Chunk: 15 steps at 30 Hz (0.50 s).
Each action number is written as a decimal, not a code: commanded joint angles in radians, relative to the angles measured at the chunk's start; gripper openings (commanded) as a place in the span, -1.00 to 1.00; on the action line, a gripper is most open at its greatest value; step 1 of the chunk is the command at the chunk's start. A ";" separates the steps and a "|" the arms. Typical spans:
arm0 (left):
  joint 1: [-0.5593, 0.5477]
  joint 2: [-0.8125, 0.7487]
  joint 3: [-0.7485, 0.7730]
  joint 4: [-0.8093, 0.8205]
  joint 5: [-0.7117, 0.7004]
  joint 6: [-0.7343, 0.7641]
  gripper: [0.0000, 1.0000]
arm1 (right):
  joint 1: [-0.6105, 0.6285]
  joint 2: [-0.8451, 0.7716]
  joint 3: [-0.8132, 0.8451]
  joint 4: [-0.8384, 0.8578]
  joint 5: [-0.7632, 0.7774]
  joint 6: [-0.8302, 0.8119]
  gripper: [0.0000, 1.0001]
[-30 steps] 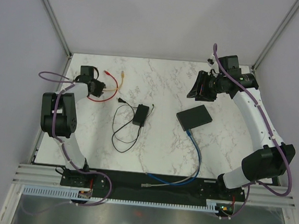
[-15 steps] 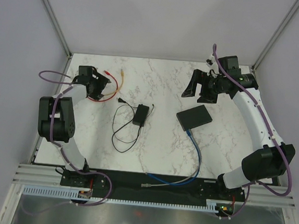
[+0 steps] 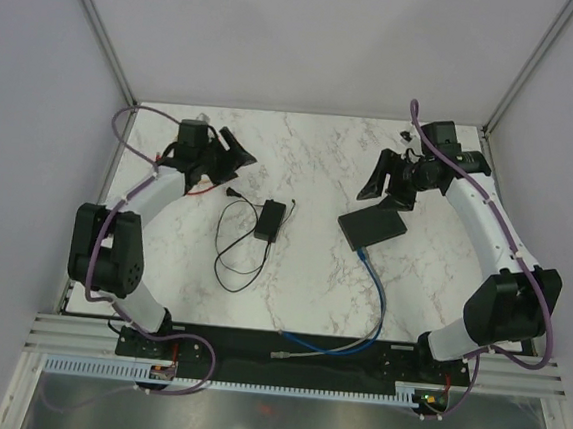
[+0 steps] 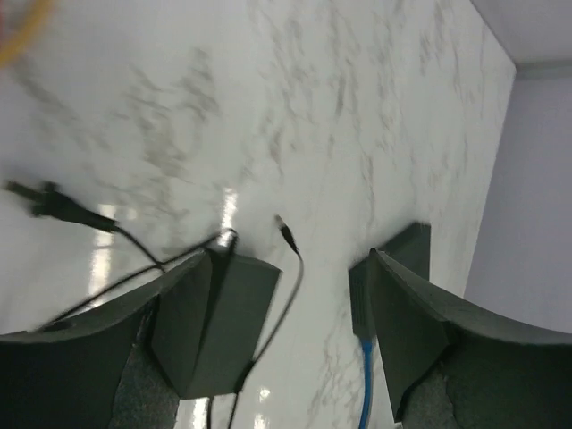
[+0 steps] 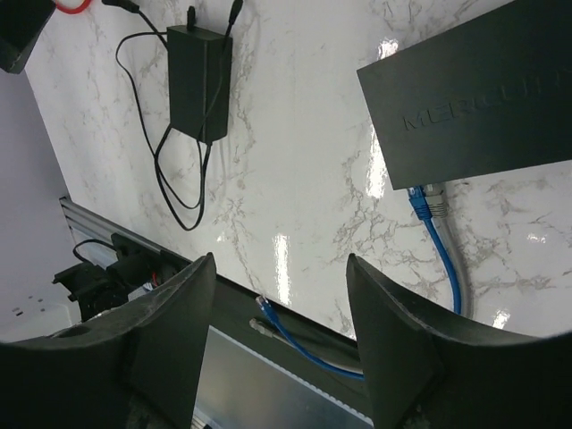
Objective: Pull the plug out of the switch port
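Observation:
The switch point(image 3: 374, 226) is a flat black box lying right of the table's middle, also in the right wrist view point(image 5: 483, 98) and, partly behind a finger, in the left wrist view point(image 4: 359, 299). A blue plug point(image 5: 423, 200) and a grey plug point(image 5: 437, 195) sit side by side in its near edge. The blue cable point(image 3: 377, 298) runs from there toward the front rail. My right gripper point(image 3: 384, 195) hangs open just behind the switch, holding nothing point(image 5: 280, 259). My left gripper point(image 3: 237, 148) stands open at the back left, empty point(image 4: 291, 259).
A small black power brick point(image 3: 270, 219) with a thin looped cord point(image 3: 227, 260) lies mid-table. A red cable point(image 3: 190, 190) curls under the left arm. The loose ends of the blue and grey cables point(image 5: 264, 308) rest on the front rail point(image 3: 295, 348).
Both grippers have opened. The left gripper swung from the far left toward the table's middle. The right gripper came down closer to the switch.

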<state>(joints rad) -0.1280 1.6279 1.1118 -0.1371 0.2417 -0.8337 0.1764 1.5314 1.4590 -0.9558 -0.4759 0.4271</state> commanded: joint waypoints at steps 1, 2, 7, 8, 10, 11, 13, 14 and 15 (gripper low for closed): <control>-0.148 0.001 0.075 0.045 0.140 0.137 0.54 | -0.011 -0.010 -0.046 0.035 -0.026 0.001 0.34; -0.174 0.039 0.112 0.051 0.175 0.148 0.54 | -0.009 -0.007 -0.060 0.038 -0.027 -0.010 0.30; -0.315 0.197 0.310 0.056 0.438 0.211 0.32 | -0.018 -0.034 -0.193 0.095 0.052 -0.040 0.19; -0.331 0.223 0.331 0.056 0.462 0.206 0.32 | -0.023 -0.036 -0.215 0.101 0.062 -0.044 0.18; -0.369 0.315 0.394 0.056 0.537 0.171 0.24 | -0.047 -0.025 -0.271 0.117 0.045 -0.056 0.08; -0.381 0.349 0.414 0.054 0.559 0.160 0.21 | -0.060 -0.021 -0.287 0.121 0.037 -0.062 0.02; -0.420 0.418 0.462 0.053 0.588 0.137 0.16 | -0.095 -0.016 -0.334 0.150 0.011 -0.071 -0.04; -0.432 0.435 0.480 0.051 0.591 0.134 0.17 | -0.107 -0.014 -0.353 0.164 -0.001 -0.076 -0.04; -0.456 0.473 0.526 0.031 0.597 0.134 0.17 | -0.129 -0.016 -0.392 0.198 -0.010 -0.080 -0.03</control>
<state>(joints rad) -0.5407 2.0327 1.5440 -0.0879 0.7261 -0.7013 0.0902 1.5291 1.1206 -0.8528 -0.4515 0.3832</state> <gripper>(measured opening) 0.586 0.483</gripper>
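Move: The blue plug in the switch port lies about 4 cm back, 4 cm left and 17 cm below the right hand; the switch's middle is some 4 cm ahead and 2 cm left. From the left hand, the switch is roughly 41 cm right, 7 cm back and 10 cm down; the black adapter is 11 cm right and 8 cm back, the power plug 1 cm left and 1 cm back, both 11 cm down. Turning clockwise, left hand sweeps 25 cm right towards the switch; right sinks 10 cm towards the blue plug. ##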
